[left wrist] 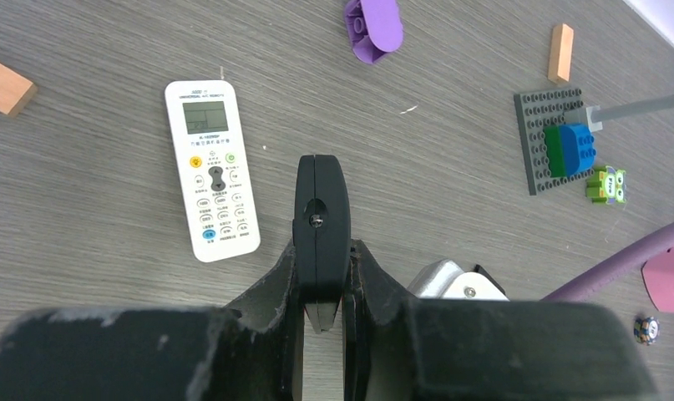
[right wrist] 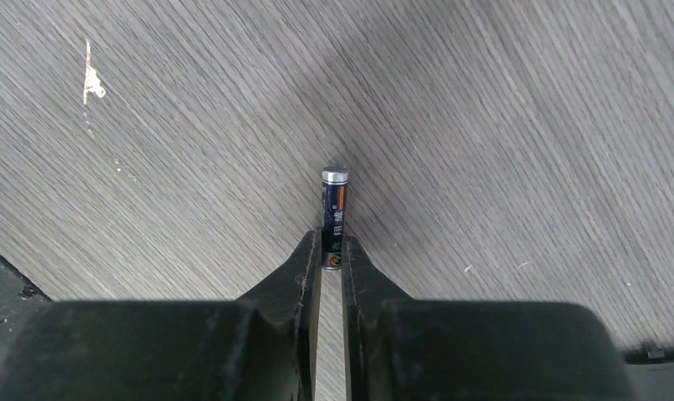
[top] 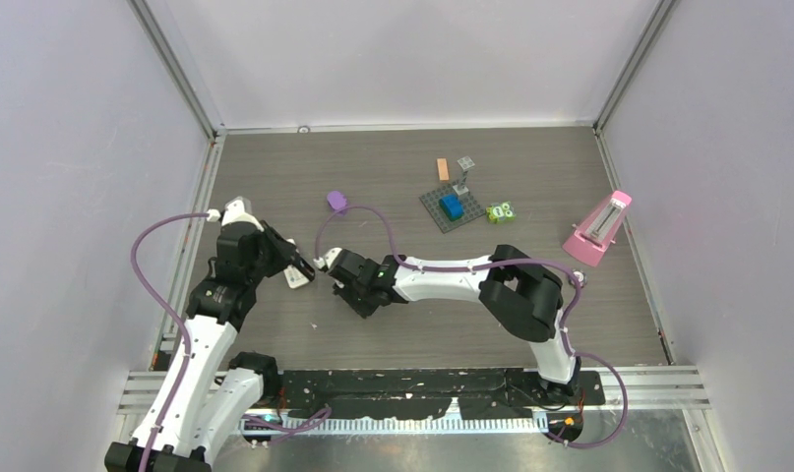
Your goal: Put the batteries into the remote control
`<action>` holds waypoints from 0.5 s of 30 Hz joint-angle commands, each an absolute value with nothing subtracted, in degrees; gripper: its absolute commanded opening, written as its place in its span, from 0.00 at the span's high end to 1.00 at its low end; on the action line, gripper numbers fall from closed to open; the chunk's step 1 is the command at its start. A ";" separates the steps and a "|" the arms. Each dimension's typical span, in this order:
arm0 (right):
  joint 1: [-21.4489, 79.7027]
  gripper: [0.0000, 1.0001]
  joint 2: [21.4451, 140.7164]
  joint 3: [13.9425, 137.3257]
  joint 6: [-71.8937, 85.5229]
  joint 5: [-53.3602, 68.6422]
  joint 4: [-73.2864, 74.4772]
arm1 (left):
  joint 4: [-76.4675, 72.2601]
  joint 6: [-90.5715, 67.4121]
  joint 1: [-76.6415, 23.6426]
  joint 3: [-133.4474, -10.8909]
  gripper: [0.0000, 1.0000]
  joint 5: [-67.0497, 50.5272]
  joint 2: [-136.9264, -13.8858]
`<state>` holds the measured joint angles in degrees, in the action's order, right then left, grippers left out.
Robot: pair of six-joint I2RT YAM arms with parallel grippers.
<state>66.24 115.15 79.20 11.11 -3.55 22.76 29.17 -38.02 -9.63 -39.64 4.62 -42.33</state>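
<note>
A white remote control [left wrist: 212, 167] lies face up on the table, ahead and to the left of my left gripper [left wrist: 321, 242]. That gripper [top: 300, 264] is shut on a flat black casing [left wrist: 321, 209] with a seam and a screw, seen edge-on. My right gripper [right wrist: 332, 255] is shut on the near end of a dark battery [right wrist: 334, 209]. The battery's silvery cap points away over the bare wood. In the top view the right gripper [top: 357, 301] is low over the table, just right of the left one.
A purple piece [top: 336, 202] lies behind the grippers. Farther right are a grey baseplate [top: 442, 221] with blue and green bricks, a green toy [top: 501, 211], an orange block [top: 443, 169] and a pink wedge-shaped thing [top: 597, 228]. A wooden block [left wrist: 3, 83] lies left of the remote.
</note>
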 commanded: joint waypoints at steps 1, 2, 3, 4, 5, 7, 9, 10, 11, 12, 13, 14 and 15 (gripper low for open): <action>65.41 0.89 109.89 78.40 13.13 -4.85 21.97 | 25.17 -36.91 -9.37 -40.53 1.00 0.65 -42.34; 65.23 0.89 108.05 77.96 13.65 -4.97 21.93 | 24.15 -36.87 -9.32 -40.26 1.00 -1.80 -42.63; 64.71 0.89 106.98 77.08 13.90 -5.18 21.96 | 23.22 -36.90 -9.32 -40.11 1.00 -4.41 -43.16; 64.48 0.89 104.55 76.09 14.35 -5.18 21.97 | 22.22 -36.96 -9.32 -40.07 1.00 -7.70 -43.93; 63.84 0.89 103.38 75.49 14.65 -5.18 22.02 | 21.57 -37.14 -9.32 -40.35 1.00 -10.75 -44.90; 62.96 0.89 99.18 74.00 15.96 -5.50 23.03 | 19.62 -37.89 -9.32 -41.02 1.00 -18.01 -47.65; 62.21 0.89 95.03 72.94 16.42 -6.52 24.74 | 14.38 -40.09 -9.33 -40.39 1.00 -26.85 -50.00; 61.65 0.89 92.53 72.68 16.61 -6.82 25.38 | 10.14 -42.11 -9.32 -39.37 1.00 -30.95 -50.90; 61.32 0.89 90.26 72.68 16.72 -6.97 26.91 | 5.31 -44.74 -9.32 -38.09 1.00 -35.04 -51.91; 60.86 0.89 89.16 72.95 16.80 -7.21 28.70 | -0.30 -47.76 -9.36 -36.20 1.00 -38.34 -52.86; 60.62 0.89 87.40 73.34 16.97 -7.30 29.82 | -6.55 -51.48 -9.39 -34.36 1.00 -41.83 -53.84; 60.33 0.89 86.54 74.32 17.05 -7.58 31.93 | -13.85 -55.64 -9.45 -32.54 1.00 -44.63 -55.30; 60.18 0.89 85.09 74.95 17.23 -7.70 33.10 | -21.08 -60.69 -9.41 -30.61 1.00 -46.64 -56.37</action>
<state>60.86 90.91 72.60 15.62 -5.54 27.22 7.92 -45.32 -9.63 -35.77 -29.10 -53.41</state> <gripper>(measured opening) 0.161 0.160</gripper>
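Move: My right hand already pinches a battery down at the table. The black remote control's open battery compartment, held in my left hand, is about 4 cm ahead of my right hand, 10 cm left and 10 cm up. The white remote lies some 10 cm ahead of my right hand and 13 cm left at table level; the battery cover, 7 cm ahead and 14 cm right. From my left hand, the pinched battery is about 7 cm back, 11 cm right and 16 cm down. Keeping the battery pinched, I lift it straight off the table with my right hand, about 13 cm up while drifting some 5 cm right. Meanwhile my left hand carries the remote control about 10 cm to the right towards the battery, turning clockwise and rolling its left side down, each some 25 degrees, so the compartment swings round to meet it. ##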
